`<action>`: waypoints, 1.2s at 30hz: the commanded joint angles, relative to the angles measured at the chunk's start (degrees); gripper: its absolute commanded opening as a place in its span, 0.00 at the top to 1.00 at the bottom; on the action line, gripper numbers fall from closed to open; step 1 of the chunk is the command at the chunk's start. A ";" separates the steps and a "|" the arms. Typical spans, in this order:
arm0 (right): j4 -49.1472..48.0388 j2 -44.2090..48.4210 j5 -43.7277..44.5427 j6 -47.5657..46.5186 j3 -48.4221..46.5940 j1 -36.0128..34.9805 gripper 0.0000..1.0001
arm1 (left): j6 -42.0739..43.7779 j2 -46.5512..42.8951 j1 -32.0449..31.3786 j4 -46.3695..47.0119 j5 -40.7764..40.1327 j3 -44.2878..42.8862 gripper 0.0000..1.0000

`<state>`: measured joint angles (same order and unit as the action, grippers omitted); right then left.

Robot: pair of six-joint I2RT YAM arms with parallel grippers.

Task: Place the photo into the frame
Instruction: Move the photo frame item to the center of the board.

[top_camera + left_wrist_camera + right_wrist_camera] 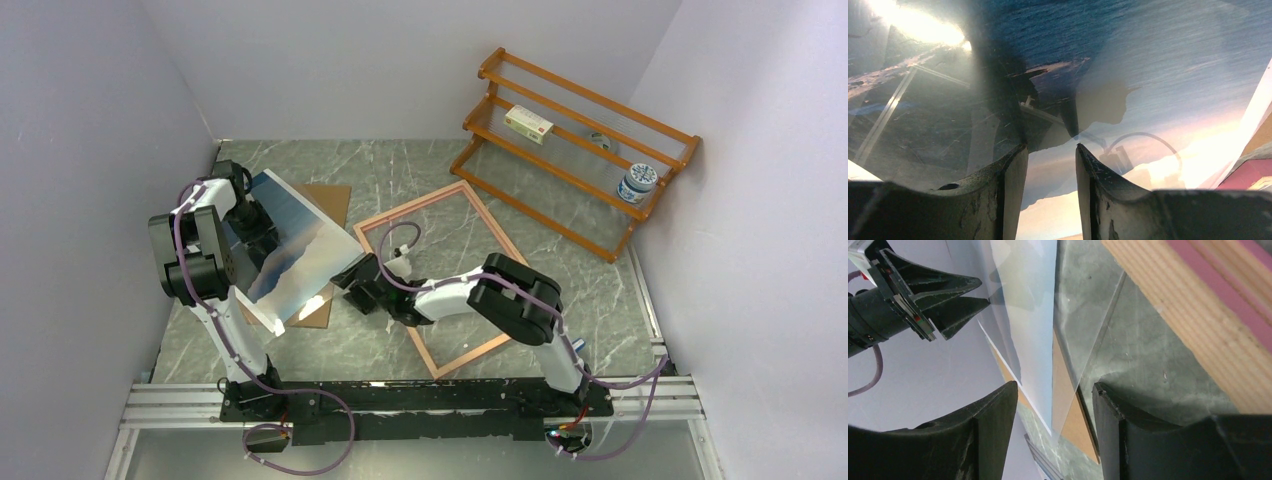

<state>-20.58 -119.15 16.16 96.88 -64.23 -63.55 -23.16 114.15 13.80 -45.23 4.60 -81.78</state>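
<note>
The photo (300,245), a blue sea landscape, stands tilted at the left with its picture side up. My left gripper (262,240) is at its left part. In the left wrist view the glossy print (1158,60) fills the picture and my left gripper (1050,147) has its jaws apart, the tips touching the surface. The frame (408,204) lies flat mid-table, wood-coloured side up. My right gripper (345,283) is low between frame and photo, open and holding nothing (1054,385). Beyond it show the photo's pale sky (1033,315), the frame's edge (1188,305) and the left gripper (983,295).
A brown backing board (330,200) lies under the photo, and a clear sheet (1093,340) leans above it (1068,405). An orange wooden rack (570,140) at the back right holds a small box (528,123) and a jar (636,183). White walls close in left and right.
</note>
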 commanded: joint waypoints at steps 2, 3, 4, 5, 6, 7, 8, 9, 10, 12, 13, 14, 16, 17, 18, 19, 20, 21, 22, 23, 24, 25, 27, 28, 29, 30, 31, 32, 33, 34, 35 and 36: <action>3.40 -4.51 2.52 -1.63 -0.26 0.74 0.38 | 0.73 1.41 0.04 -0.70 -0.84 0.82 0.54; 1.87 -4.93 2.32 -1.69 -0.02 0.71 0.37 | 0.60 1.43 0.00 -0.80 -0.87 0.91 0.54; 0.52 -5.13 2.11 -1.82 0.04 0.72 0.36 | 0.50 1.43 0.00 -0.88 -1.03 1.04 0.54; -0.76 -5.39 1.97 -2.09 0.25 0.77 0.36 | 0.46 1.36 0.00 -1.03 -1.31 1.20 0.54; -3.36 -5.53 1.82 -2.58 0.57 0.72 0.36 | 0.40 1.34 0.00 -1.20 -1.63 1.37 0.54; -6.14 -5.72 1.65 -3.15 1.14 0.77 0.35 | 0.32 1.26 0.00 -1.25 -1.91 1.58 0.55; -9.68 -5.92 1.41 -4.10 1.91 0.74 0.35 | 0.38 1.25 0.07 -1.28 -2.08 1.78 0.55; -13.32 -6.04 1.22 -4.91 2.66 0.74 0.35 | 0.39 1.25 0.08 -1.29 -2.20 1.93 0.55; -15.96 -6.13 1.04 -5.44 3.21 0.78 0.36 | 0.38 1.32 0.08 -1.26 -2.37 2.13 0.55; -20.40 -6.26 0.56 -7.00 3.76 0.71 0.37 | 0.47 1.34 0.16 -1.34 -2.68 2.21 0.55; -22.27 -6.27 0.46 -7.66 4.11 0.75 0.38 | 0.48 1.34 0.23 -1.43 -2.86 2.23 0.55; -24.61 -6.26 0.37 -8.34 4.42 0.67 0.39 | 0.55 1.34 0.24 -1.52 -3.03 2.21 0.55; -28.50 -6.18 0.31 -9.45 5.14 0.76 0.41 | 0.55 1.25 0.28 -1.73 -3.62 2.24 0.56; -30.13 -6.14 0.29 -10.24 5.30 0.79 0.43 | 0.54 1.19 0.34 -1.89 -3.83 2.24 0.56; -31.00 -5.99 0.20 -10.71 5.29 0.81 0.44 | 0.59 1.12 0.35 -1.97 -3.97 2.30 0.56; -31.35 -5.86 0.28 -11.01 5.15 0.80 0.45 | 0.58 1.04 0.41 -1.96 -3.98 2.39 0.56; -31.56 -5.69 0.24 -11.27 4.94 0.80 0.46 | 0.71 0.95 0.43 -2.01 -4.11 2.46 0.56; -32.22 -5.59 0.19 -11.62 4.83 0.80 0.49 | 0.81 0.91 0.48 -2.05 -4.26 2.45 0.56; -33.09 -5.49 0.24 -11.99 4.77 0.80 0.50 | 0.83 0.84 0.52 -2.14 -4.33 2.49 0.56; -33.77 -5.44 0.15 -12.20 4.69 0.84 0.52 | 0.83 0.82 0.52 -2.18 -4.48 2.50 0.56; -34.35 -5.56 0.18 -12.30 4.57 0.88 0.52 | 0.91 0.82 0.68 -2.37 -4.51 2.39 0.56; -35.06 -5.75 0.04 -12.22 4.41 0.85 0.54 | 0.91 0.77 0.66 -2.56 -4.51 2.33 0.56; -36.56 -6.54 -0.44 -11.36 4.02 0.80 0.55 | 0.88 0.58 0.70 -2.66 -4.51 2.32 0.56; -37.09 -7.04 -0.77 -10.84 3.87 0.83 0.56 | 0.85 0.44 0.80 -2.73 -4.51 2.37 0.56; -37.53 -7.46 -1.04 -10.24 3.63 0.80 0.57 | 0.91 0.32 0.83 -2.73 -4.51 2.41 0.56; -37.97 -7.95 -1.31 -9.66 3.47 0.80 0.59 | 0.92 0.08 0.87 -2.75 -4.51 2.41 0.56; -38.32 -8.25 -1.64 -9.39 3.27 0.81 0.60 | 0.99 -0.10 0.92 -2.83 -4.51 2.42 0.56; -38.53 -8.40 -1.92 -9.39 2.97 0.85 0.61 | 1.03 -0.21 1.01 -2.84 -4.51 2.50 0.56; -38.68 -8.52 -2.25 -9.64 2.70 0.88 0.63 | 0.98 -0.30 0.97 -2.97 -4.51 2.43 0.57; -38.95 -8.55 -2.68 -10.20 2.30 0.76 0.66 | 0.96 -0.45 1.04 -3.09 -4.51 2.42 0.57; -39.01 -8.49 -3.05 -10.76 1.94 0.73 0.68 | 1.00 -0.54 1.05 -3.18 -4.51 2.41 0.57; -39.12 -8.47 -3.45 -11.36 1.55 0.71 0.69 | 0.96 -0.64 1.12 -3.31 -5.74 2.32 0.57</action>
<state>-50.50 -127.33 14.66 85.80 -58.96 -63.05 -23.16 113.99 14.48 -45.06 1.52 -81.41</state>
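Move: The photo, under its clear sheet, has its middle about 14 cm to the right hand's left, 7 cm ahead and 2 cm below. Its right-hand near edge lies almost between the fingers. The cardboard is beneath the photo, 15 cm to this hand's left and 6 cm ahead, and the frame's middle is some 23 cm to its right and 2 cm ahead. From the left hand, the photo's middle is roughly 4 cm right, 4 cm back and slightly below. Left and forward by about 1 cm each, the right hand eases in over the edge of the clear sheet and photo, its fingers tilting some 15 degrees flatter. Staying there, it rises slightly, then sinks about 1 cm while the fingers close to roughly half their gap around the edge. The left hand, fingertips at the sheet's surface, slides about 1.5 cm left. ##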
